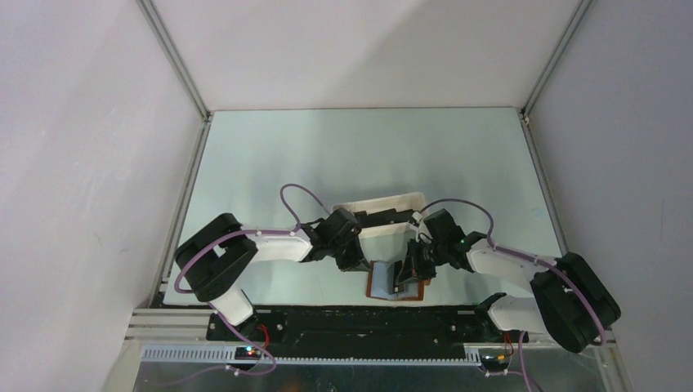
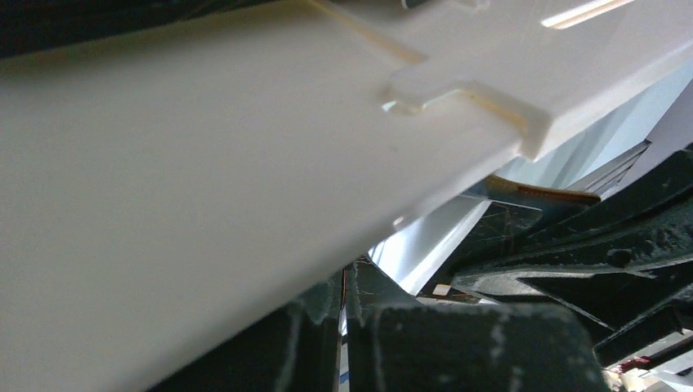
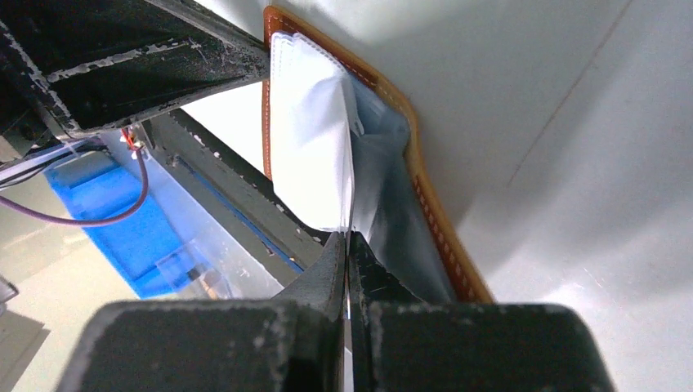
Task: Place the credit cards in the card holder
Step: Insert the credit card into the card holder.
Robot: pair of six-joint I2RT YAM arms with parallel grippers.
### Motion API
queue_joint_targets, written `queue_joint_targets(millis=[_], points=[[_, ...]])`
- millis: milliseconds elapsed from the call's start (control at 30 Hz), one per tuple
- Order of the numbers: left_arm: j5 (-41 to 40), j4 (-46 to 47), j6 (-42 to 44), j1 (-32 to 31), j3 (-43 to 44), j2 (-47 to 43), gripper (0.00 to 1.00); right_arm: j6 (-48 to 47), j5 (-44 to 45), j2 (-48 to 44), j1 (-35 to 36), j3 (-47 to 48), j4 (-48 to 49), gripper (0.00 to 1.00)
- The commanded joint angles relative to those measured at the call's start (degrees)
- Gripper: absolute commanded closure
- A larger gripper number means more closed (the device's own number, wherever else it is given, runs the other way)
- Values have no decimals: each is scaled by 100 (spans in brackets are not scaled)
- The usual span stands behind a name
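The brown card holder [image 1: 382, 286] lies open near the table's front edge, its pale grey-blue pockets facing up. My left gripper [image 1: 365, 263] is at its left edge, and its jaws [image 2: 343, 298] are shut. My right gripper [image 1: 406, 278] stands over the holder, shut [image 3: 347, 245] on a thin credit card seen edge-on. That card runs between a bulging pale pocket flap [image 3: 310, 147] and the stitched brown rim [image 3: 437, 229]. The dark, scratched face of the credit card [image 2: 498, 233] shows in the left wrist view.
A white oblong tray [image 1: 380, 200] sits just behind the holder, with dark shapes in it, and fills most of the left wrist view [image 2: 204, 163]. A black rail [image 1: 351, 322] runs along the near edge. A blue bin [image 3: 106, 212] lies beyond it. White walls close in the table.
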Motion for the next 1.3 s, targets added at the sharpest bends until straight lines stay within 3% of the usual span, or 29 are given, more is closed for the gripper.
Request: queue_joint_targets(millis=[0, 133, 367, 433, 467, 533, 667, 867, 1267], points=[[-355, -255, 18, 3, -168, 67, 100, -180, 999, -496, 18, -25, -121, 100], [-340, -251, 28, 3, -153, 98, 100, -221, 1122, -694, 12, -40, -388, 100], [-344, -252, 21, 1, -152, 70, 100, 106, 1146, -607, 18, -235, 3, 99], [-336, -254, 24, 0, -148, 73, 100, 137, 1181, -497, 18, -260, 32, 89], [-334, -252, 29, 2, -144, 69, 100, 133, 1214, -481, 14, -261, 34, 76], [-326, -252, 31, 0, -136, 66, 100, 114, 1245, -479, 26, -262, 9, 61], [-315, -258, 38, 1, -136, 45, 100, 64, 1307, -563, 38, -243, -142, 44], [-306, -252, 46, -1, -136, -36, 100, -14, 1193, -465, 125, -212, -137, 32], [-253, -223, 50, -23, -129, 36, 100, 103, 583, -102, 420, -55, 212, 25]])
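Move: Just under the right hand, which already pinches the credit card, lies the open card holder, its middle about 1 cm ahead, 2 cm to the left and 3 cm below. The held card reaches ahead of the fingers, its middle some 2 cm ahead, 2 cm left and 1 cm down. The white tray stands about 16 cm ahead and 5 cm left. From the shut left hand the holder's middle is 7 cm right, 3 cm back. Shifting about 1.5 cm right and 1 cm forward with the card still pinched, the right hand tips its fingers up some 5 degrees, then dips about 1 cm and opens wide, letting go of the card at the holder's middle sleeves. Open, it drifts roughly 2 cm back left over the holder and rises 1 cm. The left hand stays, shut, at the holder's left edge. ##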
